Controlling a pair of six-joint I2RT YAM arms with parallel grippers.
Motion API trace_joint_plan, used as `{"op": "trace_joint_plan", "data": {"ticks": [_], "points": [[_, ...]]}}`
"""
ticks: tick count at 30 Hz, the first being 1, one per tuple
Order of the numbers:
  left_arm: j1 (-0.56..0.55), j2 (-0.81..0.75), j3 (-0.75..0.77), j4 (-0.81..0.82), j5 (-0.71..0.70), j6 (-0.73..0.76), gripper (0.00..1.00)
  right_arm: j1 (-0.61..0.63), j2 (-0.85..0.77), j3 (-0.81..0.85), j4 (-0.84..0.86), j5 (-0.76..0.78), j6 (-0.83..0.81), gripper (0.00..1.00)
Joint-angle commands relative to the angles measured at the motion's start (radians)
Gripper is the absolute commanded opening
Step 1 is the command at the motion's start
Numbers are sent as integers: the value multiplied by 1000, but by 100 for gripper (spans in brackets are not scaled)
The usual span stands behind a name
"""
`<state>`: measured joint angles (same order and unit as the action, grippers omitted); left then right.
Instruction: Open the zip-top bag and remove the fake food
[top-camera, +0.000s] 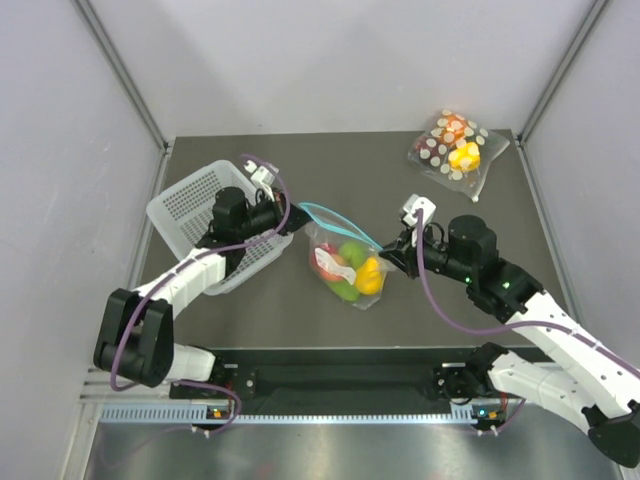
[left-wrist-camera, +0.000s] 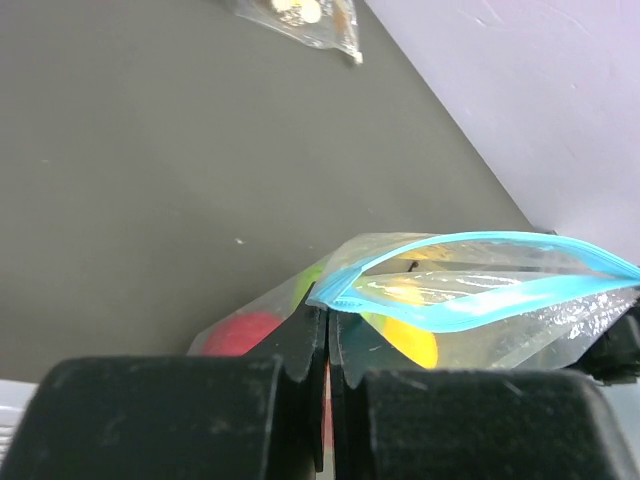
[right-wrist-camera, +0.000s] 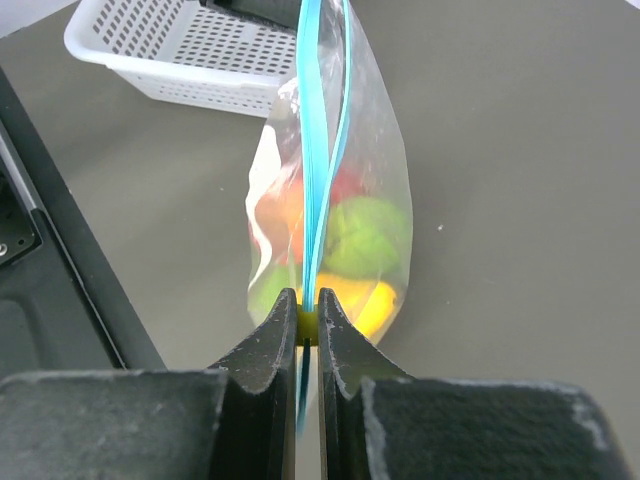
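Observation:
The zip-top bag (top-camera: 345, 262) hangs stretched between both grippers at the table's middle, its teal zip strip (top-camera: 335, 217) on top. Red, green and yellow fake food (top-camera: 352, 268) shows through the clear plastic. My left gripper (top-camera: 291, 216) is shut on the strip's left end. In the left wrist view its jaws (left-wrist-camera: 328, 312) pinch the bag's corner, and the strip (left-wrist-camera: 480, 290) bows apart into a narrow loop. My right gripper (top-camera: 386, 256) is shut on the strip's right end. In the right wrist view the jaws (right-wrist-camera: 309, 300) clamp the strip (right-wrist-camera: 322, 150), with green fruit (right-wrist-camera: 365, 235) and yellow fruit (right-wrist-camera: 372, 305) behind.
A white perforated basket (top-camera: 196, 205) stands at the left under the left arm, also seen in the right wrist view (right-wrist-camera: 170, 50). A polka-dot bag (top-camera: 455, 146) with yellow and orange pieces lies at the back right corner, and shows at the top of the left wrist view (left-wrist-camera: 300, 15).

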<state>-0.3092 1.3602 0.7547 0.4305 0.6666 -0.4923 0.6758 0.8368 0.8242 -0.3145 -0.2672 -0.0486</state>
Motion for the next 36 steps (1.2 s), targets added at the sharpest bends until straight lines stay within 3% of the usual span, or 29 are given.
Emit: {"op": "trace_joint_plan", "data": {"ticks": [1, 12, 15, 17, 18, 21, 22, 28, 36], "points": [[53, 20, 47, -25, -136, 38, 0, -1, -51, 12, -52, 19, 7, 0], [73, 88, 78, -81, -182, 29, 0, -2, -111, 12, -129, 52, 32, 0], [74, 85, 71, -47, -110, 41, 0, -2, -119, 24, -150, 48, 32, 1], [73, 74, 57, -7, -55, 43, 0, -2, -116, 45, -152, 45, 30, 8], [71, 59, 45, 20, -7, 43, 0, -2, -108, 55, -150, 43, 27, 30], [65, 27, 31, 19, 71, 93, 0, -2, -87, 84, -118, 30, 21, 64], [62, 20, 28, 11, 92, 106, 0, -2, -76, 98, -107, 22, 10, 68], [56, -10, -5, -6, 244, 153, 0, -2, 57, 183, -17, -10, -30, 77], [50, -79, -41, -10, 252, 161, 0, -22, 312, 311, 78, -110, -99, 79]]}}
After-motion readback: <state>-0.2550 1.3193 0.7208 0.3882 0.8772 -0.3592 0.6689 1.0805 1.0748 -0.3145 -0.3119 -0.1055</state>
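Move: Below the two grippers, which pinch opposite ends of the opened blue zip, the fake food sits in the bag: from the right hand about 5 cm left, 4 cm back and 14 cm down. The mouth's middle lies some 7 cm left and 4 cm ahead of that hand, nearly at its height; the white basket is roughly 31 cm left, 5 cm ahead. From the left hand, the food is about 9 cm right, 12 cm back and 12 cm down. Easing right and back by about 2 cm with its end of the zip still pinched, the right hand then opens wide, comes free, and heads forward, left and up, over 5 cm each of the first two, to hover open by the bag's mouth. The left hand keeps its corner pinched throughout, first edging forward and sinking slightly, then drawing back about 4 cm with a clockwise turn of some 10 degrees. ##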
